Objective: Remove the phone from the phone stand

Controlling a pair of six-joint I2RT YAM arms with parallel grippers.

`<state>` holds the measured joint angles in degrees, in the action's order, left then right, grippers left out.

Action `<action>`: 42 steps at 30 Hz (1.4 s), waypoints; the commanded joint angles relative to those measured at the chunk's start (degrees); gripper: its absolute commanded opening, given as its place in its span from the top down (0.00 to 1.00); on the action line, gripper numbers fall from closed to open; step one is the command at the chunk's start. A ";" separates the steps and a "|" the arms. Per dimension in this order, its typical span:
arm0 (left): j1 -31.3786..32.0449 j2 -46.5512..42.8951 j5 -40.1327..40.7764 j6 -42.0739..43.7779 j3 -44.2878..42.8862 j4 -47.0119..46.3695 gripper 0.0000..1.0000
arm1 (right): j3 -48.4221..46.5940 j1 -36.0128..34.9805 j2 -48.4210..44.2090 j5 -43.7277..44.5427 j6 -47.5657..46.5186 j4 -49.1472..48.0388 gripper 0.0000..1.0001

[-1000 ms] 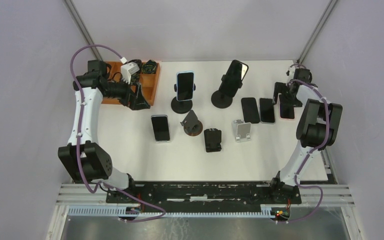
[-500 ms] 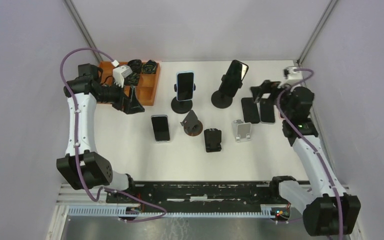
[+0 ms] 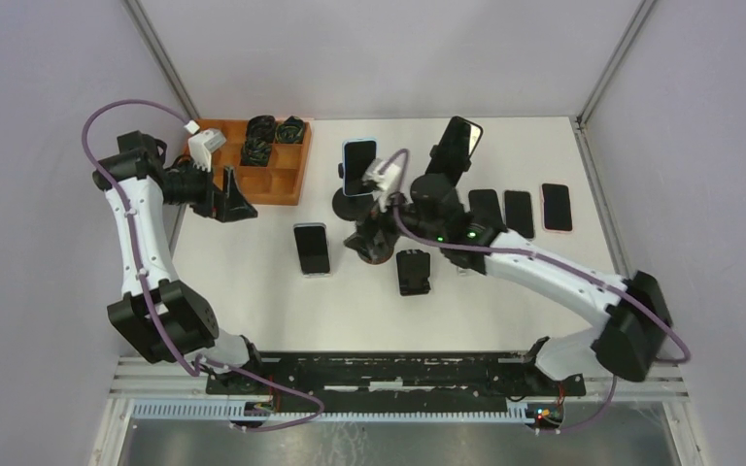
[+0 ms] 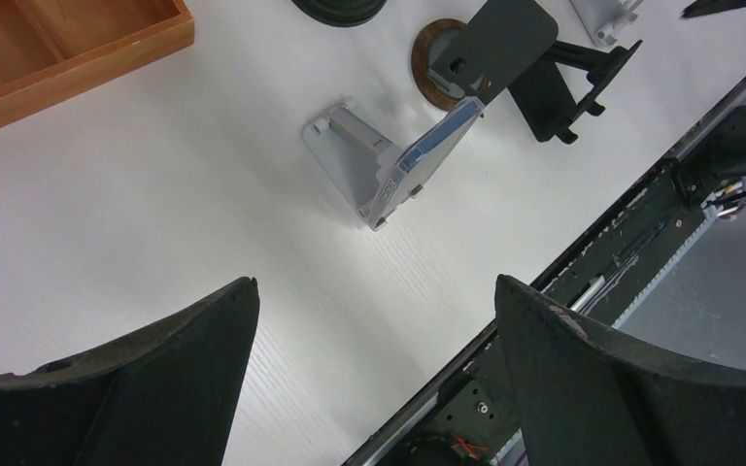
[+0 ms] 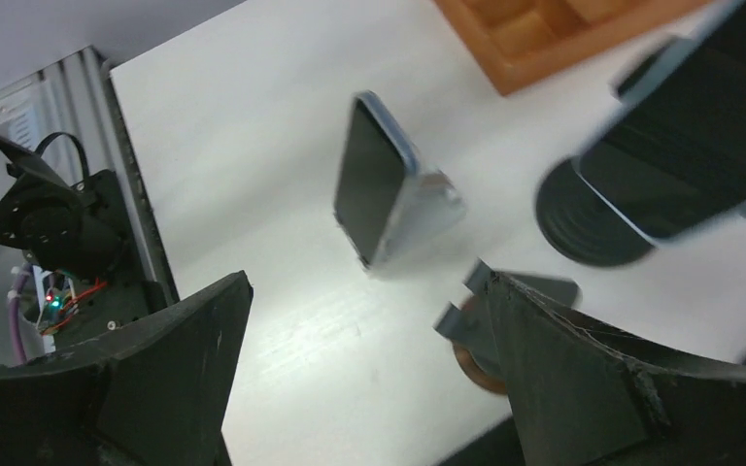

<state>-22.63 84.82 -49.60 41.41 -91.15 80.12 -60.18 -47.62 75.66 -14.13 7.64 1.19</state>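
Observation:
A phone (image 3: 311, 249) leans on a small silver stand at centre left; it also shows in the left wrist view (image 4: 425, 155) and the right wrist view (image 5: 371, 189). A blue-edged phone (image 3: 357, 166) stands clamped on a round-base stand, and a black phone (image 3: 459, 139) sits on a tall black stand. My right gripper (image 3: 361, 240) is open and empty above the table, right of the leaning phone (image 5: 366, 282). My left gripper (image 3: 238, 204) is open and empty by the orange tray, with the leaning phone ahead of it (image 4: 374, 283).
An orange wooden tray (image 3: 277, 184) with cables sits at the back left. An empty dark stand with a brown base (image 4: 466, 58) and a black stand (image 3: 413, 272) lie near the right gripper. Three loose phones (image 3: 518, 213) lie flat at the right.
My right arm has swung from the far right edge across to the table's centre, over the dark stand. My left gripper has drawn back to the left, off the tray.

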 commanded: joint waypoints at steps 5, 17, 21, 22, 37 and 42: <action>-0.40 -3.08 0.18 2.73 2.36 1.46 0.00 | -24.62 -4.88 24.80 -4.98 -8.80 8.12 0.02; -0.37 -5.89 -0.19 5.39 7.49 1.00 0.00 | -37.46 -4.63 39.04 -1.93 -13.43 13.45 0.03; -0.37 -5.26 -0.79 6.19 7.48 1.45 0.00 | -37.96 -4.56 40.55 -3.85 -13.48 13.10 0.05; -0.42 -4.99 -0.87 6.36 7.45 1.52 0.00 | -37.96 -4.57 40.74 -4.82 -13.32 12.98 0.06; -0.32 -2.82 1.08 5.13 10.59 -2.24 0.00 | -36.84 -5.60 41.13 -10.01 -10.32 9.60 0.56; -0.34 -2.15 0.60 6.81 11.87 -2.48 0.00 | -37.87 -5.60 40.32 -10.49 -9.71 9.62 0.83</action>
<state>-22.79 82.04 -48.16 45.32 -80.07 79.05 -95.57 -52.84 117.01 -23.31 -2.39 13.28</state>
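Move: The phone still on its clear stand is about 16 cm to the right hand's left, 2 cm farther out and some 15 cm below it. The empty round-based stand is almost under the hand, 5 cm ahead and 18 cm down; the black stand's blue-rimmed phone is 18 cm ahead, 5 cm left and 8 cm down. The small black holder is 9 cm right and 1 cm back, 19 cm down. From the left hand the phone on the clear stand is roughly level, 14 cm to the right and 14 cm down. The right hand sweeps left past the empty stand and sinks forward towards the phone on the clear stand, some 14 cm left and 11 cm down in all, then eases back a couple of centimetres, its fingers tipping further down and turning counter-clockwise by 15 to 20 degrees. At the phone's upper right part its wide-open fingers close, one pad in front and one behind, and pinch the phone near its top edge, while the open left hand sinks about 4 cm and draws back slightly. ##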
